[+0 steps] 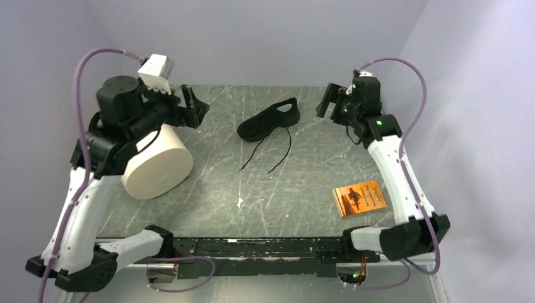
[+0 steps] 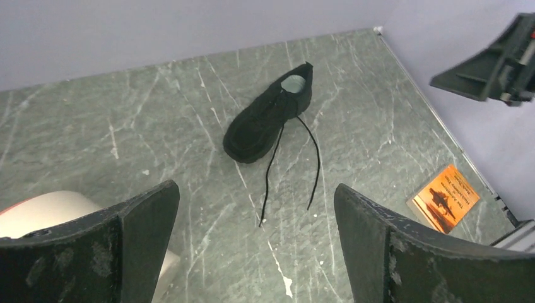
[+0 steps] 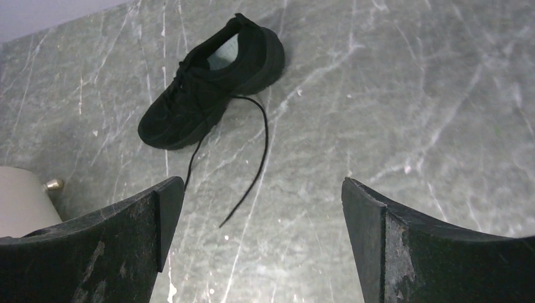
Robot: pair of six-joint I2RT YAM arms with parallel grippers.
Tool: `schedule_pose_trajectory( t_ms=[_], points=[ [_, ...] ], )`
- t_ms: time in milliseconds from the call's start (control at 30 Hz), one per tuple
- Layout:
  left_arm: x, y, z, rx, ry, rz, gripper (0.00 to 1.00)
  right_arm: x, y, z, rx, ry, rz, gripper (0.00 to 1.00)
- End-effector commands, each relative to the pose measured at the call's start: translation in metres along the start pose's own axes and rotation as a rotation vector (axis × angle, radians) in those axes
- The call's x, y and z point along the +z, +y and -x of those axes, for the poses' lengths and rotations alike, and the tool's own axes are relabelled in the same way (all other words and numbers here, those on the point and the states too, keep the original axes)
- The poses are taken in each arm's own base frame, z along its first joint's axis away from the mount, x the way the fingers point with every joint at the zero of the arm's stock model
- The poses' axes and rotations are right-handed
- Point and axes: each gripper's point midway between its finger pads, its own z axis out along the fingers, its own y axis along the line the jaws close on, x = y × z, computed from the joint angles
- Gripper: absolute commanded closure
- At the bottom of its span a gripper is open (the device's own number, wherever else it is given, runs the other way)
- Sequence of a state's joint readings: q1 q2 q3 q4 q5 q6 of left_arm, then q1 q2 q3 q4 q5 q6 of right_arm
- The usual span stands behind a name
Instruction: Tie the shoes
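A black low-top shoe (image 1: pixel 270 120) (image 2: pixel 268 117) (image 3: pixel 208 82) with a pale insole lies at the back middle of the table, toe toward the near left. Its two thin black laces (image 1: pixel 268 151) (image 2: pixel 290 167) (image 3: pixel 249 170) trail loose and untied toward the near edge. My left gripper (image 1: pixel 194 107) (image 2: pixel 255 208) hangs open to the left of the shoe, above the table, with nothing between its fingers. On the other side, my right gripper (image 1: pixel 329 101) (image 3: pixel 262 202) is also open and empty, raised well clear of the shoe.
A large white roll (image 1: pixel 156 163) (image 2: pixel 44 211) lies on its side under the left arm. An orange booklet (image 1: pixel 360 197) (image 2: pixel 443 197) sits near the right arm's base. The table (image 1: pixel 221 202) is grey marbled; purple walls enclose it on three sides.
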State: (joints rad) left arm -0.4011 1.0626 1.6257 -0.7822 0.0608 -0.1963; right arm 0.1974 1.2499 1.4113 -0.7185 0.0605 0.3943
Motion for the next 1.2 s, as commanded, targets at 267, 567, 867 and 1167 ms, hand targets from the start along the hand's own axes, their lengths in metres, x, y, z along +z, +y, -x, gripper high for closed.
schedule_pose_trajectory(
  t_ms=[267, 567, 867, 1167],
  points=[
    [0.052, -0.013, -0.029, -0.064, 0.117, -0.080, 0.03, 0.159, 0.049, -0.004, -0.170, 0.042, 0.268, 0.03],
    [0.088, -0.013, -0.012, -0.065, 0.123, -0.069, 0.03, 0.286, 0.061, -0.018, -0.266, 0.096, 0.308, 0.04],
    [0.106, -0.016, -0.010, -0.114, 0.136, -0.070, 0.03, 0.307, 0.065, -0.064, -0.213, 0.190, 0.330, 0.21],
    [0.116, -0.022, -0.029, -0.173, 0.196, -0.102, 0.03, 0.258, 0.048, -0.095, -0.063, 0.323, 0.159, 0.48]
  ],
)
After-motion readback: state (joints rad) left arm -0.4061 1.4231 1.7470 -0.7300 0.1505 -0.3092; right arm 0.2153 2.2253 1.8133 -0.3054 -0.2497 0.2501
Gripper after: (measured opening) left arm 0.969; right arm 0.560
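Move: The right hand's target, the black shoe's heel, is about 23 cm ahead, 11 cm left and 21 cm below it; the toe lies roughly 14 cm ahead and 30 cm left, the loose laces some 10 cm ahead and 19 cm left. From the left hand the shoe's middle is about 26 cm ahead, 20 cm right and 39 cm below, the laces 18 cm ahead and 20 cm right, the white roll 11 cm ahead and 22 cm left. Forward and down onto the shoe's heel swoops the right hand, some 24 cm out and 20 cm down, drifting left and turning about 25 degrees counter-clockwise; it then draws back about 3 cm as its fingers close to roughly half and pinch the heel. The left hand, still open, comes forward, right and down towards the shoe, tipping downward slightly. ##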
